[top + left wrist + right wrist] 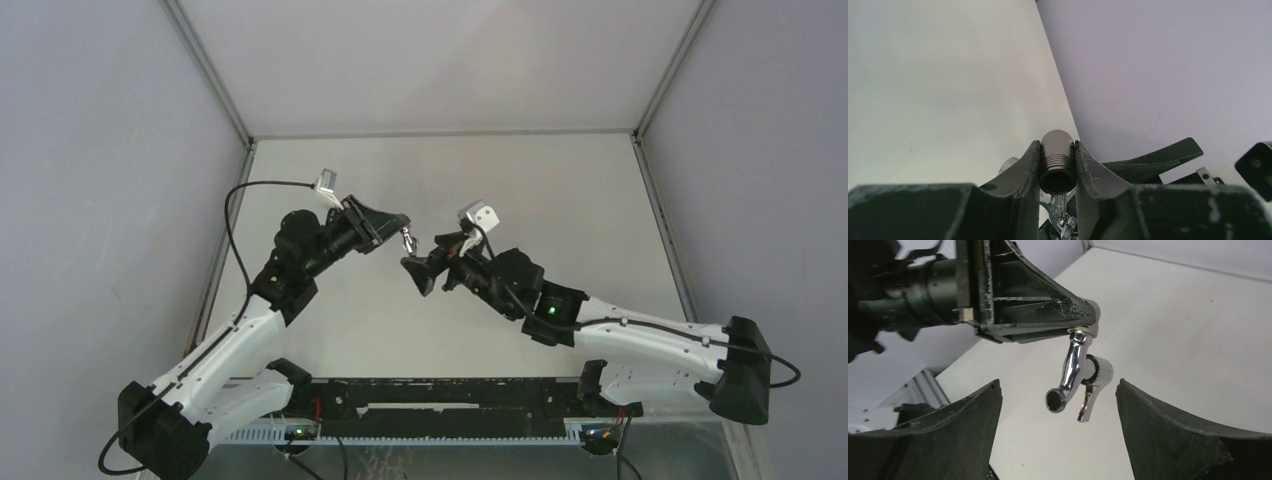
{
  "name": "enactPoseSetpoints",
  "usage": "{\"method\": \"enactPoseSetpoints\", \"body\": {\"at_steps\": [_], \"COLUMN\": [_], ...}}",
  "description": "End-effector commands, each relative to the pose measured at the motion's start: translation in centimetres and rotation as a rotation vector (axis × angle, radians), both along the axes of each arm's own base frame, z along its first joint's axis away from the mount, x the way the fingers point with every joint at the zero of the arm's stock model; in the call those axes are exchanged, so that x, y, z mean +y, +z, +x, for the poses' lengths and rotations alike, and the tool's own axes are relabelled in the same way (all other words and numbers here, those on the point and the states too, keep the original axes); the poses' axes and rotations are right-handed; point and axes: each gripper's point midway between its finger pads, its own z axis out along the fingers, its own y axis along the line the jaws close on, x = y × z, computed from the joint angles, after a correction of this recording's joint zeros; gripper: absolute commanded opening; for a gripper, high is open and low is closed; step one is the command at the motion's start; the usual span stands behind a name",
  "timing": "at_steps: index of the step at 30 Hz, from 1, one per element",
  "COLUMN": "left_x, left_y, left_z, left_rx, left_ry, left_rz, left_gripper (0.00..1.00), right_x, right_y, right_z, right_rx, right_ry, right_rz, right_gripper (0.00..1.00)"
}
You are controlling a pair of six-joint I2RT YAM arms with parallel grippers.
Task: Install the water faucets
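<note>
My left gripper (398,228) is shut on a faucet part and holds it in the air above the table. In the left wrist view my gripper (1057,150) pinches a stubby threaded cylinder (1057,162), which looks dark in shadow. A shiny bent faucet (1073,372) with a lever handle (1089,400) hangs down from those fingertips (1083,320). It also shows in the top view (407,241). I cannot tell whether the cylinder and the bent part are one piece. My right gripper (415,272) is open and empty, its fingers (1158,430) spread wide close to the hanging faucet.
The white table (560,210) is walled on three sides by grey panels (100,150). A black rail (440,405) runs along the near edge between the arm bases. The two grippers face each other tip to tip over the table's middle.
</note>
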Motion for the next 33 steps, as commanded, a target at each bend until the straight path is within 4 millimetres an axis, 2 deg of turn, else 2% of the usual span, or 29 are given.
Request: {"method": "enactPoseSetpoints", "body": {"at_steps": [1,3,13,17,19,28,31,33], "left_x": [1.1,1.3,2.1,2.5,2.5,2.8,2.7,2.7], "left_y": [4.6,4.8,5.5,5.2,5.2,5.0,5.0,5.1], "left_z": [0.1,0.0,-0.1,-0.1,-0.1,-0.5,-0.5,-0.7], "left_rx": [-0.123,-0.129,-0.152,-0.152,-0.153,-0.163,-0.166,-0.176], "left_ry": [0.065,0.071,0.111,0.128,0.129,0.134,0.124,0.114], "left_rz": [-0.032,-0.031,-0.032,-0.022,-0.02,-0.012,-0.008,-0.001], "left_gripper": [0.0,0.0,0.0,0.0,0.0,0.0,0.0,0.0], "right_x": [0.7,1.3,4.7,5.6,5.9,5.5,5.4,5.1], "right_y": [2.2,1.8,-0.6,-1.8,-2.2,-2.8,-2.5,-1.7], "right_z": [2.3,2.9,3.2,3.0,3.2,3.8,3.6,3.2], "right_rx": [-0.068,-0.061,0.048,0.093,0.104,0.153,0.16,0.156], "right_ry": [-0.14,-0.156,-0.074,-0.052,-0.056,-0.092,-0.065,-0.017], "right_rz": [-0.027,-0.065,-0.118,-0.145,-0.156,-0.151,-0.111,-0.058], "right_gripper": [0.89,0.88,0.69,0.71,0.67,0.26,0.05,0.0]}}
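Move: From the open right hand, the faucet spout lies about 4 cm ahead, 3 cm to the left and 5 cm below; the threaded fitting sits some 8 cm ahead, 4 cm left and 2 cm below. The left fingers already pinch that fitting. From the left hand, the spout is roughly 4 cm back, 1 cm right and 3 cm below. Right hand sweeps about 5 cm left, down and forward, pinching the spout, while left hand drifts 3 cm left. ##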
